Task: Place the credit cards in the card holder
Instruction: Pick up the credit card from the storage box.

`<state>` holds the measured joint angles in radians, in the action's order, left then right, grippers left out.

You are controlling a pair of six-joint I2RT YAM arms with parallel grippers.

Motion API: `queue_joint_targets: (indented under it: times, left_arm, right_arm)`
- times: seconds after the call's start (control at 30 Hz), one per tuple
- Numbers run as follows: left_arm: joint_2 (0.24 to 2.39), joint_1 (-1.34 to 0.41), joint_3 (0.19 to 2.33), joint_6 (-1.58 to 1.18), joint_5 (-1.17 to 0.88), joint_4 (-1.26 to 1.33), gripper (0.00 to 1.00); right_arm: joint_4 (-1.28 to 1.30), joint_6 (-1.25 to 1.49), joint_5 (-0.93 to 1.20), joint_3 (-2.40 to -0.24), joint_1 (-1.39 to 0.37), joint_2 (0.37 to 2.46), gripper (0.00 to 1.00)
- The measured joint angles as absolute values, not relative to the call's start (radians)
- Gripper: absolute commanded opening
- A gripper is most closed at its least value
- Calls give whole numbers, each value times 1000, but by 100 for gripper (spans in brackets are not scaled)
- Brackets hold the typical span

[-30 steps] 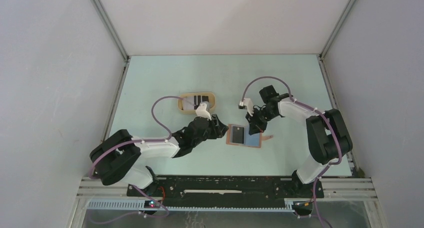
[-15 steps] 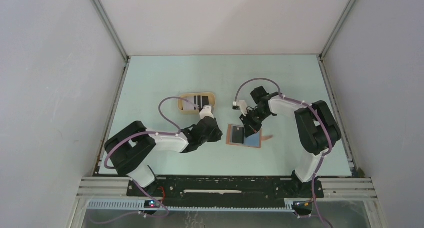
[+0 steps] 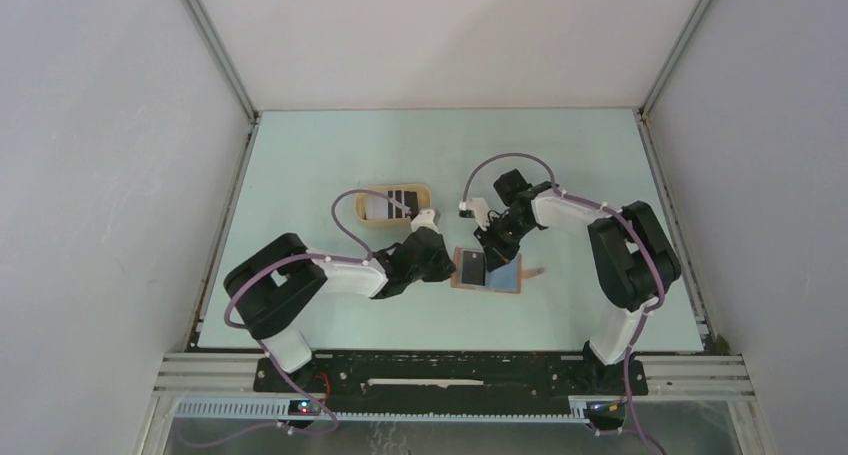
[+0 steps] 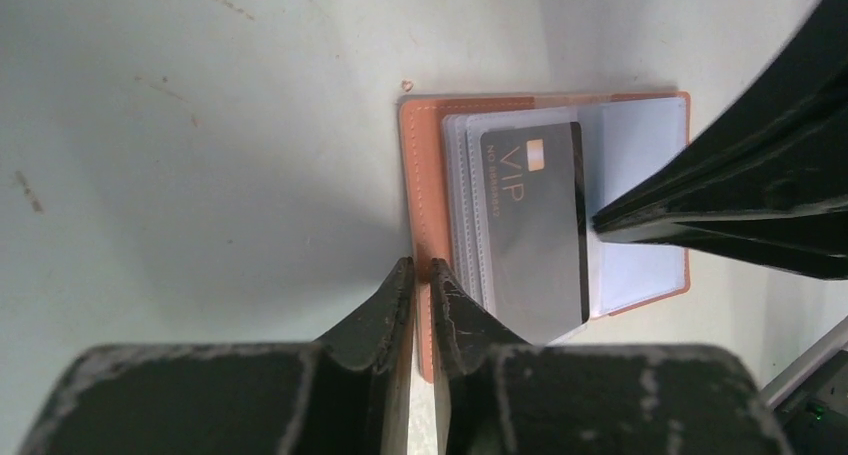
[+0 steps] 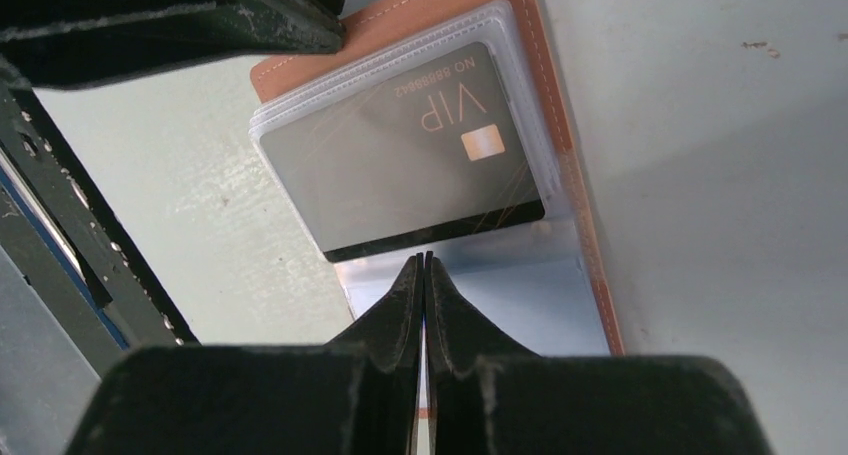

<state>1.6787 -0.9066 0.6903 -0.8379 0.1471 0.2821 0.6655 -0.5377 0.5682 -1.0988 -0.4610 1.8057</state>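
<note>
The card holder (image 3: pixel 507 276) lies open on the table, reddish-brown outside with light blue pockets (image 5: pixel 520 305). A dark grey credit card (image 4: pixel 535 225) marked VIP sits partway in its clear sleeves, its striped edge sticking out. My left gripper (image 4: pixel 420 267) is shut on the holder's leather edge (image 4: pixel 418 175). My right gripper (image 5: pixel 424 259) is shut with nothing in it, its tips at the card's striped edge (image 5: pixel 440 233). In the top view the left gripper (image 3: pixel 447 265) is left of the holder and the right gripper (image 3: pixel 490 253) is above it. More credit cards (image 3: pixel 400 197) lie in a tray.
The oval beige tray (image 3: pixel 362 210) stands behind and left of the holder, close to the left arm. The holder's snap tab (image 3: pixel 537 273) sticks out on its right side. Frame posts and grey walls bound the table.
The left gripper has come down to the holder and closed on its edge. The right gripper has shifted left and down over the holder, up to the card's edge.
</note>
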Motion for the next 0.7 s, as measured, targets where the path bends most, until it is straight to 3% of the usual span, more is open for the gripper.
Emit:
queue_joint_targets:
  times: [0.2,0.33,0.4,0.43,0.53,0.67,0.7]
  left_arm:
    - [1569,-909,642,-807,183,236,20]
    - [1399,-910,604,-728,224,216,29]
    - [1309,-910,604,-664,253,204,38]
    - [1261,-910,604,-624,272,197,45]
    - [1158,-903,616,-518,326,168,62]
    - [1118,-845,680,-402,362,122,98]
    - [1118,-817,701,-381,360,109,100]
  right_arm:
    - [714,-583,563,-1099,-430,1654,8]
    - [723,-616,591,-1099,-392,1463,20]
    - [724,-627,607,-1101,-379,1372,34]
    - [722,-631,611,-1101,-373,1327,46]
    - [729,-626,616,-1112,-365,1216,96]
    - [733,-585,674,-1180,-337,1127,100]
    - [725,-569,709,-1194,-321,1114,100]
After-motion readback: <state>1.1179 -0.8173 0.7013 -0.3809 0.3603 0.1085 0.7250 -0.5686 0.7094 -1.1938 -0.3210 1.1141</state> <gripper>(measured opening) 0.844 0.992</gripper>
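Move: The black card at the right end of the storage box lies about 18 cm ahead and 11 cm left of the left gripper, roughly level with it; the box's middle is 5 cm further left. The card holder's middle is some 8 cm right of the left gripper, with the holder's left edge under its tips. From the right gripper, low over the holder, that black card lies 18 cm ahead and 20 cm left. Lift both grippers off the open card holder. Take the left one up about 17 cm, veering left and late on a little forward to the storage-box side, its fingers tipping up some 30 degrees and spreading wide. Raise the right one nearly straight up, about 25 cm, swinging its fingertips upward and forward and opening the nearly shut fingers fully. ##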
